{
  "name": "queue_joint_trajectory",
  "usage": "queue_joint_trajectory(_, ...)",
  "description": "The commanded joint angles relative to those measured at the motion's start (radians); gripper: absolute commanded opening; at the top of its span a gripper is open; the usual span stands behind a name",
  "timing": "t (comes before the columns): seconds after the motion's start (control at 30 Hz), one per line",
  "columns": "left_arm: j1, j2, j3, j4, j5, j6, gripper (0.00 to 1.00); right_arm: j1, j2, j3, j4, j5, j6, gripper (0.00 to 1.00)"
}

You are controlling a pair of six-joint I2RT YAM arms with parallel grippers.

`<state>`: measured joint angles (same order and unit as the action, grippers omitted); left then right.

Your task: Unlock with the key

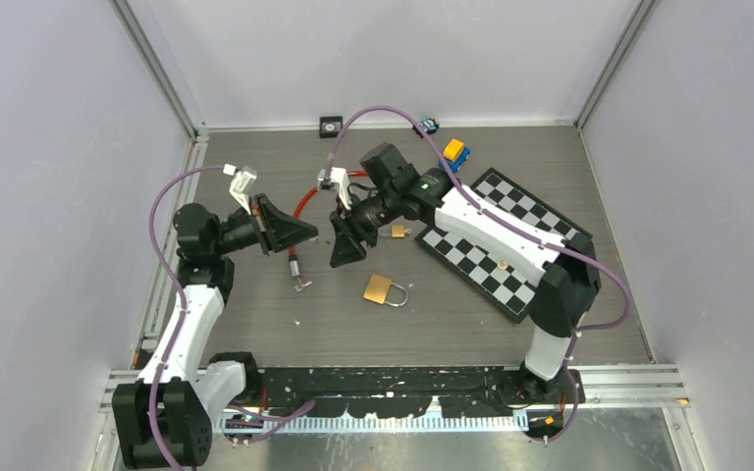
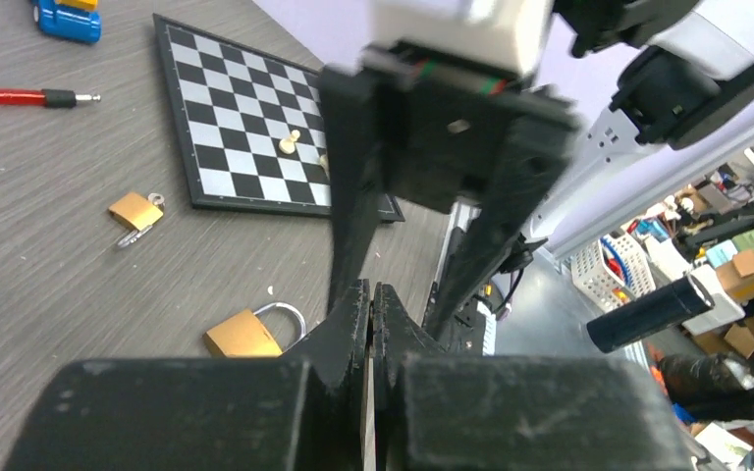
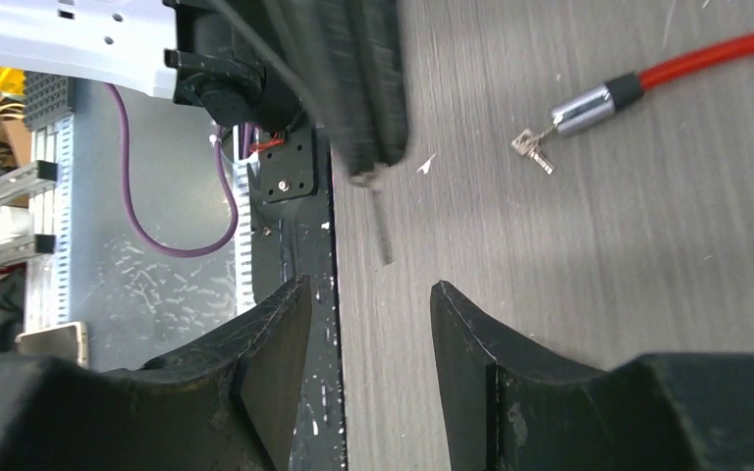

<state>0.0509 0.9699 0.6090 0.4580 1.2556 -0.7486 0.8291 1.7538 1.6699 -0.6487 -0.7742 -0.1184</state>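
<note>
My left gripper is shut on a thin metal key; only a pale sliver of it shows between the jaws. In the right wrist view that key sticks out of the left fingers toward my right gripper. The right gripper is open with nothing between its jaws. From above, the left gripper and right gripper meet tip to tip over the table's middle. A brass padlock lies flat just right of them, its shackle shut; it also appears in the left wrist view as the padlock.
A smaller brass padlock with keys lies near the chessboard. A red cable ends in a metal plug with a small key. A blue and yellow toy sits at the back. Walls enclose three sides.
</note>
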Motion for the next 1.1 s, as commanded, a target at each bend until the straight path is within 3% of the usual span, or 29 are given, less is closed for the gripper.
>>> queue_joint_trajectory(0.0, -0.018, -0.007, -0.012, 0.206, 0.028, -0.076, 0.0, -0.001, 0.024, 0.062, -0.023, -0.053, 0.062, 0.53)
queue_joint_trajectory(0.5, -0.026, -0.004, -0.031, 0.225, 0.039, -0.066, 0.0, -0.016, 0.061, 0.104, -0.004, -0.115, 0.101, 0.49)
queue_joint_trajectory(0.73, -0.029, -0.005, -0.037, 0.225, 0.04, -0.066, 0.0, -0.016, 0.097, 0.134, 0.0, -0.131, 0.112, 0.33)
queue_joint_trajectory(1.07, -0.034, -0.004, -0.044, 0.225, 0.045, -0.059, 0.0, -0.016, 0.121, 0.167, -0.002, -0.141, 0.116, 0.29)
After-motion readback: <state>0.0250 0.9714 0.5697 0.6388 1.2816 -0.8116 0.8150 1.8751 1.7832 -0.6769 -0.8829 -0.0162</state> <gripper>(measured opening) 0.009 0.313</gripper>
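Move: The left gripper already pinches the key, its blade sticking out towards the half-open right fingers. From the right hand point the key is about 3 cm left, 2 cm above and level fore-and-aft. Around 25 cm below the right hand lie the big padlock (1 cm ahead, 9 cm right), the small padlock (16 cm ahead, 11 cm right) and the cable lock's keys (2 cm ahead, 8 cm left). From the left hand, the right finger gap is 4 cm right and 2 cm below. Bring the right gripper in around the blade of the key: let it dip about 2 cm and come back up, then ease it some 2 cm left towards the key, rolling about 10 degrees while the fingers narrow from half open to roughly a third. Shift the left hand about 1 cm back and slightly up, then hold it still with the key firmly shut in its fingers. ##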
